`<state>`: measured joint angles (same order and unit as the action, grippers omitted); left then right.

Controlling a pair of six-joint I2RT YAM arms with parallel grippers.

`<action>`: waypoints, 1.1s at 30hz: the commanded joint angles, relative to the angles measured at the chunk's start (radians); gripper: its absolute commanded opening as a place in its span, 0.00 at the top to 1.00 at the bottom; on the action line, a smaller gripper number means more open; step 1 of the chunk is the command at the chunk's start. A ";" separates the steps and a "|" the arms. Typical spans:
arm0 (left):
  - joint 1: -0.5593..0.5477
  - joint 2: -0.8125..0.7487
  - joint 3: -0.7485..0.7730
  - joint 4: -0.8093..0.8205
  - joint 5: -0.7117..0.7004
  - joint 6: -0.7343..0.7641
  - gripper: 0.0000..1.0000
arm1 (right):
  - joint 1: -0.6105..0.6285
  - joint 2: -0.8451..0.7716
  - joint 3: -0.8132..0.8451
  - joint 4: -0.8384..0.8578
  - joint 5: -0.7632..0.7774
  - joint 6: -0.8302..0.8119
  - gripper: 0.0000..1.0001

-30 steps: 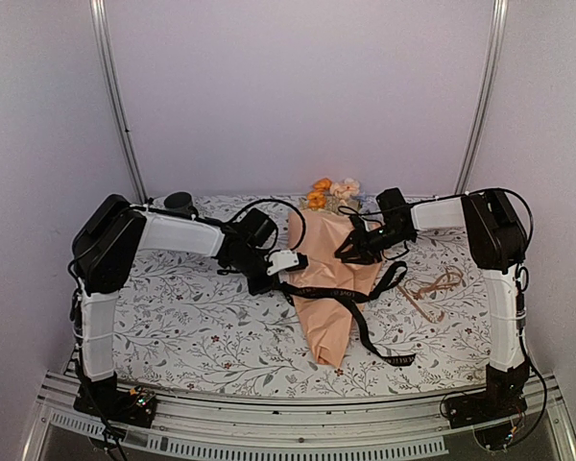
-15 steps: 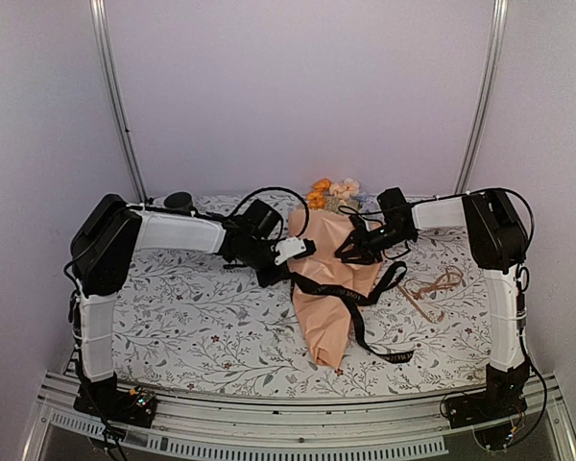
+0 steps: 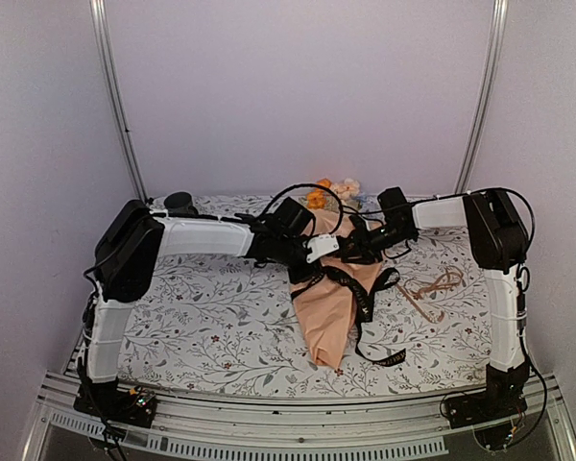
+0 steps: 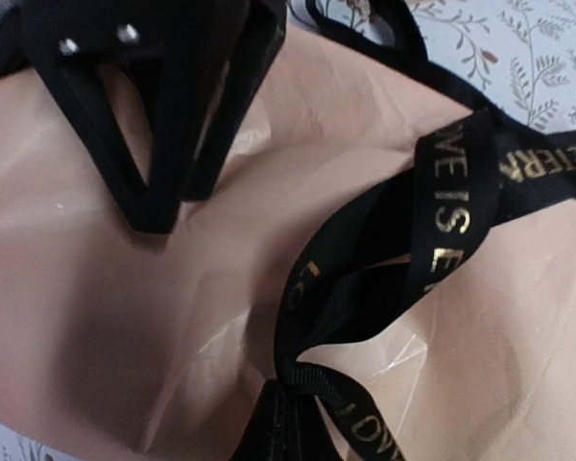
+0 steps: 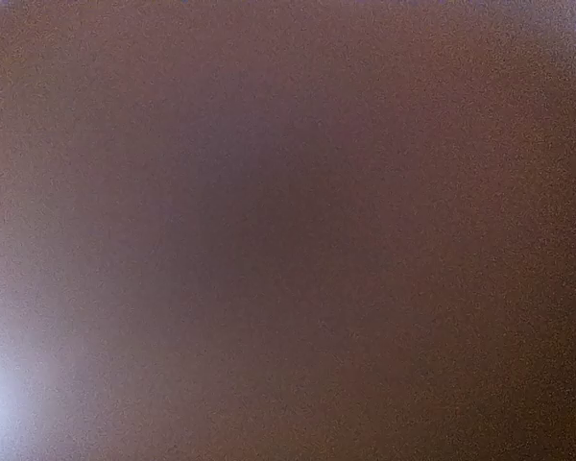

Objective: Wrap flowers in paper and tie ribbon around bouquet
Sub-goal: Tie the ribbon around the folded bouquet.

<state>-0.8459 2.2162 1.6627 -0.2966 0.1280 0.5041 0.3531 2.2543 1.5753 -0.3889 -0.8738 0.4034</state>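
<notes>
The bouquet lies on the table as a peach paper cone, its point toward me. The flowers stick out at the far end. The black ribbon with gold lettering crosses the cone and trails off to the right. My left gripper is over the upper cone, shut on a bunched end of the ribbon at the bottom of the left wrist view. My right gripper sits right beside it, its black fingers pressed into the paper. The right wrist view is a dark blur.
A tan cord lies coiled on the floral table cover to the right of the bouquet. A dark round object stands at the back left. The two grippers are very close together above the cone.
My left gripper has swung right across the cone with the ribbon end, pulling the ribbon over the paper. The right gripper has stayed in place.
</notes>
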 commanded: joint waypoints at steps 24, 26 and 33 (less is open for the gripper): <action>0.028 0.069 -0.040 -0.029 0.027 -0.018 1.00 | 0.308 -0.745 -0.600 -0.236 0.576 0.081 0.58; 0.028 0.069 -0.040 -0.029 0.030 -0.019 1.00 | 0.390 -0.770 -0.660 -0.181 0.577 0.096 0.50; 0.029 0.068 -0.044 -0.030 0.044 -0.024 1.00 | 0.543 -0.742 -0.767 -0.087 0.668 0.168 0.40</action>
<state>-0.8272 2.2986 1.6466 -0.2893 0.1509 0.4904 0.8410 1.5215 0.8463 -0.5720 -0.2951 0.5163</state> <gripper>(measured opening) 0.004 0.589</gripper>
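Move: The black ribbon tail that my right hand goes for lies about 27 cm back, 3 cm to its right and some 6 cm lower. The paper's stem end is about 29 cm back and 5 cm left of that hand; the black ribbon loop is 6 cm back, 3 cm left and a little below. My left hand, shut on the ribbon, has the bouquet's waist level ahead-wise, about 4 cm right and 6 cm below. My left hand keeps its pinch on the black ribbon and takes it straight down about 5 cm to the wrapped bouquet, then holds there. Meanwhile my right hand comes up off the paper, sweeps some 26 cm back towards the stem end and sinks over the ribbon's loose tail, fingers opening wider and tipping some 30 degrees more steeply down, without gripping it yet. ##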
